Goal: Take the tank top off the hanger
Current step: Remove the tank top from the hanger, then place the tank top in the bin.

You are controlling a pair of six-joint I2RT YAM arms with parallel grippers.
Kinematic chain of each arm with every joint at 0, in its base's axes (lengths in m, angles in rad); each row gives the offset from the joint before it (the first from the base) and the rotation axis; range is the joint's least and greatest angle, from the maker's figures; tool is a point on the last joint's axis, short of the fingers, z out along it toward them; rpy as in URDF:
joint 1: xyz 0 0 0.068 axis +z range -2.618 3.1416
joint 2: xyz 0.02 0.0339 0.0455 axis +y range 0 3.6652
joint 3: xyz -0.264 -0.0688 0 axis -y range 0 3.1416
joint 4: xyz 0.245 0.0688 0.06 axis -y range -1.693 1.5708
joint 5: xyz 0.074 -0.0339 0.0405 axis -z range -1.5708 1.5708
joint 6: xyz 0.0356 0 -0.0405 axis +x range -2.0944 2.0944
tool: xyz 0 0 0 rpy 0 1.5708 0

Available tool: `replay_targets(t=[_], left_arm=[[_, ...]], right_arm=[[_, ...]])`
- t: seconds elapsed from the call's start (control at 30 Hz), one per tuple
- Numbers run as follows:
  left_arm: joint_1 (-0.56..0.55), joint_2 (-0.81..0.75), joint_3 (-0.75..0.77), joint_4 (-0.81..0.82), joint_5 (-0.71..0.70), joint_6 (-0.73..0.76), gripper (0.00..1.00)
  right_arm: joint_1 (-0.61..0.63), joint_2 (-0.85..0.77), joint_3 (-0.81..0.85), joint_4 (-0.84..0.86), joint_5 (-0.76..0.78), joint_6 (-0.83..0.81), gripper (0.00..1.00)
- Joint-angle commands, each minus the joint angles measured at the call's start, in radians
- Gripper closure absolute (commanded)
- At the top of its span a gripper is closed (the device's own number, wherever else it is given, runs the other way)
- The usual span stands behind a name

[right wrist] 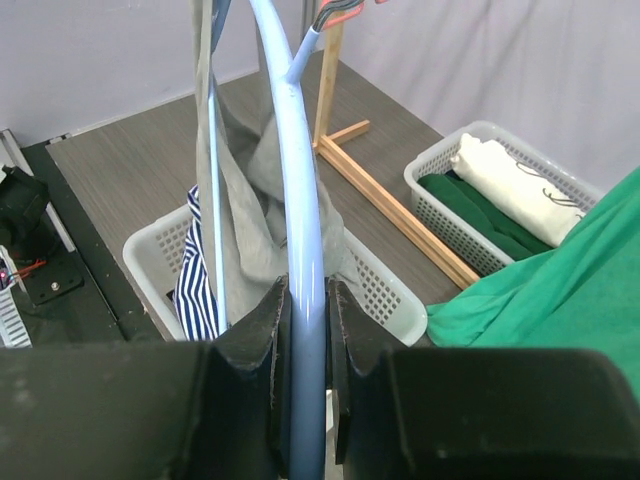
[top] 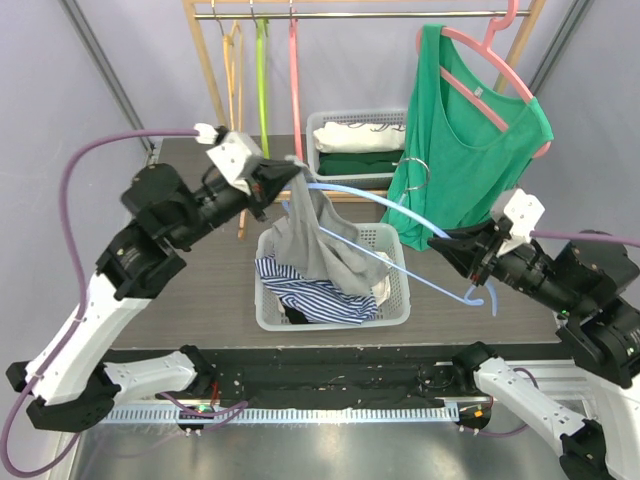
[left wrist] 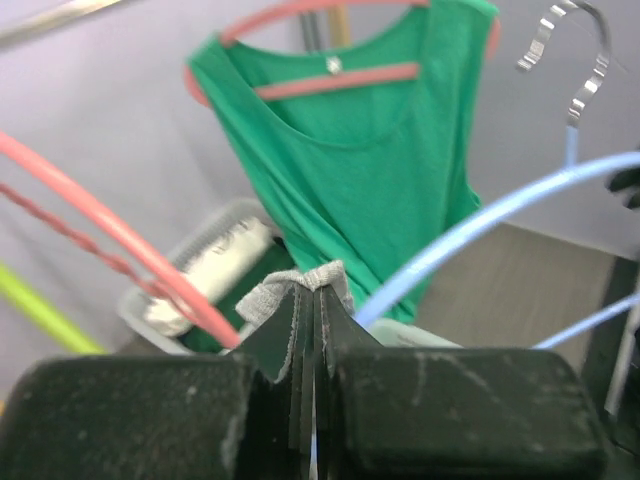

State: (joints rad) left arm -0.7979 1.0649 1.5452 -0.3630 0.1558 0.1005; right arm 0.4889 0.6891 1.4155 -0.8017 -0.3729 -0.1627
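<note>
A grey tank top [top: 318, 238] hangs from my left gripper [top: 287, 172], which is shut on its strap [left wrist: 300, 285]. Its lower part drapes into a white basket [top: 395, 305]. The cloth still lies around the left end of a light blue hanger [top: 385, 200]. My right gripper [top: 452, 240] is shut on the hanger's right arm [right wrist: 300, 300], holding it tilted above the basket. In the right wrist view the grey top [right wrist: 250, 190] hangs beside the hanger's far end.
The basket holds a striped blue-and-white garment [top: 310, 290]. A green tank top [top: 465, 140] on a pink hanger [top: 500, 75] hangs from the rail at the right. A second basket [top: 322, 125] with folded clothes stands behind. Empty hangers [top: 262, 60] hang on the rail's left.
</note>
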Motion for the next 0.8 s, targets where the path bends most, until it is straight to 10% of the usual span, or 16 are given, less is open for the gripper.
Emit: replay_targets(t=[0.0, 0.43, 0.5, 0.63, 0.67, 0.77], left_arm=[[0.028, -0.031, 0.081, 0.056, -0.099, 0.08, 1.0], [0.037, -0.049, -0.069, -0.057, 0.151, -0.014, 0.96], [0.032, -0.046, -0.094, -0.074, 0.23, -0.016, 0.61], [0.006, -0.043, -0.103, -0.089, 0.243, 0.045, 0.34], [0.003, -0.042, -0.099, -0.093, 0.235, 0.08, 0.09], [-0.009, -0.019, -0.065, -0.117, 0.171, 0.12, 0.0]], right_arm=[[0.002, -0.052, 0.049, -0.029, 0.055, 0.011, 0.99], [0.002, -0.099, 0.214, -0.214, 0.419, -0.011, 0.99], [0.002, -0.071, 0.211, -0.197, 0.452, -0.02, 0.99], [0.007, -0.002, 0.22, -0.162, 0.515, -0.058, 0.99], [0.007, 0.015, 0.229, -0.134, 0.531, -0.064, 0.99], [0.007, 0.104, 0.25, -0.065, 0.58, -0.096, 0.99]])
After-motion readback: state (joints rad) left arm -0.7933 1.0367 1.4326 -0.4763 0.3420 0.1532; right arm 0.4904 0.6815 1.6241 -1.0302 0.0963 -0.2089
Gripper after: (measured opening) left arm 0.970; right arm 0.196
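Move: The left hand holds a strap of the grey tank top some 45 cm above the near basket, whose middle lies about 7 cm to its right and 3 cm ahead; the blue hanger's left end is about 1 cm left, 2 cm back and 3 cm below. For the right hand, gripping that hanger, the hanging grey tank top is roughly 15 cm left, 5 cm ahead and 12 cm lower; the green tank top hangs some 32 cm ahead, 9 cm right, about level. Up and to its left by about 4 cm each, the left hand keeps its pinch on the strap, then reverses, sinking some 11 cm towards the basket while drifting right and slightly back, and opens wide to let go. Meanwhile the right hand, still gripping the blue hanger, draws it about 9 cm right, away from the left hand, dipping 5 cm back and forward again and turning some 25 degrees clockwise. ##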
